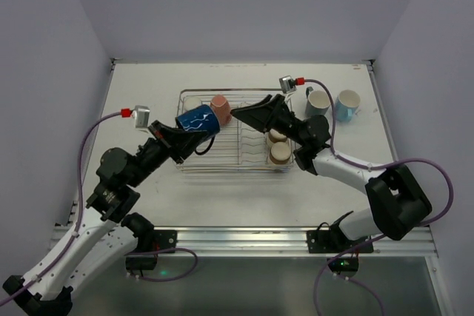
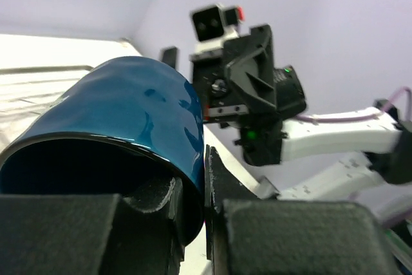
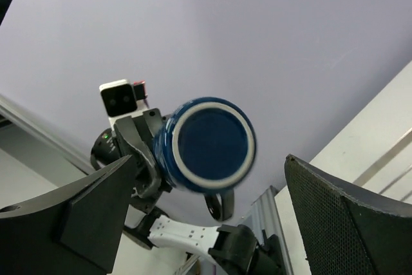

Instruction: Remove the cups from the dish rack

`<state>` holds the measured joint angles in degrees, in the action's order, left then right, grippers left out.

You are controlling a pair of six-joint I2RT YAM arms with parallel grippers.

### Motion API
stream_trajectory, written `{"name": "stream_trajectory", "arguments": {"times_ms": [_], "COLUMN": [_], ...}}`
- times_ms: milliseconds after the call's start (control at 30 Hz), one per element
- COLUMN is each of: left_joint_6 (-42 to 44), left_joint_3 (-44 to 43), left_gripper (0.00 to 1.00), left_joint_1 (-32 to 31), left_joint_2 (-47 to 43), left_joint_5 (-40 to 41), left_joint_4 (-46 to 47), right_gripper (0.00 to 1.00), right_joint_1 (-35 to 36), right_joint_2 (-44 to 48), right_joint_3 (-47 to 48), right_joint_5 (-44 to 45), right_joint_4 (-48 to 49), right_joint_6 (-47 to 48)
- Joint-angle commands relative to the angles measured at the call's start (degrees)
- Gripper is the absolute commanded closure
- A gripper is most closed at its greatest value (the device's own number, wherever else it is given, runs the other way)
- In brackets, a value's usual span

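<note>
My left gripper is shut on the rim of a navy mug, holding it tilted on its side above the left end of the dish rack. In the left wrist view one finger sits inside the navy mug and the other presses its outer wall. My right gripper is open over the middle of the rack, pointing at the mug's base without touching it. A salmon pink cup stands in the rack behind the mug. Two beige cups stand at the rack's right end.
A pale mug and a light blue mug stand on the table right of the rack. Plate-divider prongs run along the rack's middle. White walls close in the table at the back and sides.
</note>
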<state>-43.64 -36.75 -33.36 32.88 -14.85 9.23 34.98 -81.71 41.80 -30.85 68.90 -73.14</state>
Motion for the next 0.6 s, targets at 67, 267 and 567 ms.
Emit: {"name": "stream_trajectory", "arguments": {"times_ms": [67,267,567], "left_joint_6": [11.02,18.23,21.05], "left_joint_3": [-7.69,-25.52,-38.48], "left_gripper": [1.0,1.0,1.0], "left_joint_1": [0.58,0.84,21.8], "left_joint_2": [-4.59,15.51,36.53], "left_joint_5": [18.08,39.77,32.98], "left_joint_4": [-6.14,-31.96,-34.73], "right_gripper": [0.01,0.01,0.01], "right_joint_1": [-2.02,-2.02,-1.5], "right_joint_2": [1.47,7.43,16.67], "right_joint_3": [-1.72,-0.41,9.17], "right_joint_5": [1.5,3.16,14.07], "right_joint_4": [1.16,-21.52,-60.35], "right_joint_6": [0.98,13.7,41.76]}}
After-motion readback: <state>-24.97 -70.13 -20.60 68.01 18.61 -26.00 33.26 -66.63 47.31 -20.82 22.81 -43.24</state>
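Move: The left hand already holds the blue mug; the bare table left of the rack, where it heads, lies about 38 cm ahead, 25 cm left and 31 cm down. The rack's left rim is some 26 cm ahead, 12 left, and the brown-white cup 32 ahead, 6 left. From the right hand the pink mug is about 26 cm ahead, 5 left, 27 down; the green cup 26 ahead, 16 right. Keeping its grip on the blue mug's wall, the left hand swings out left, then mostly forward and finally down past the rack's left side, some 17 cm forward, 12 left and 6 down in all, turning about 45 degrees counter-clockwise and tipping down. Meanwhile the open, empty right hand eases some 5 cm down, right and forward nearer the pink mug, its fingers tipping down and turning clockwise, touching nothing. ##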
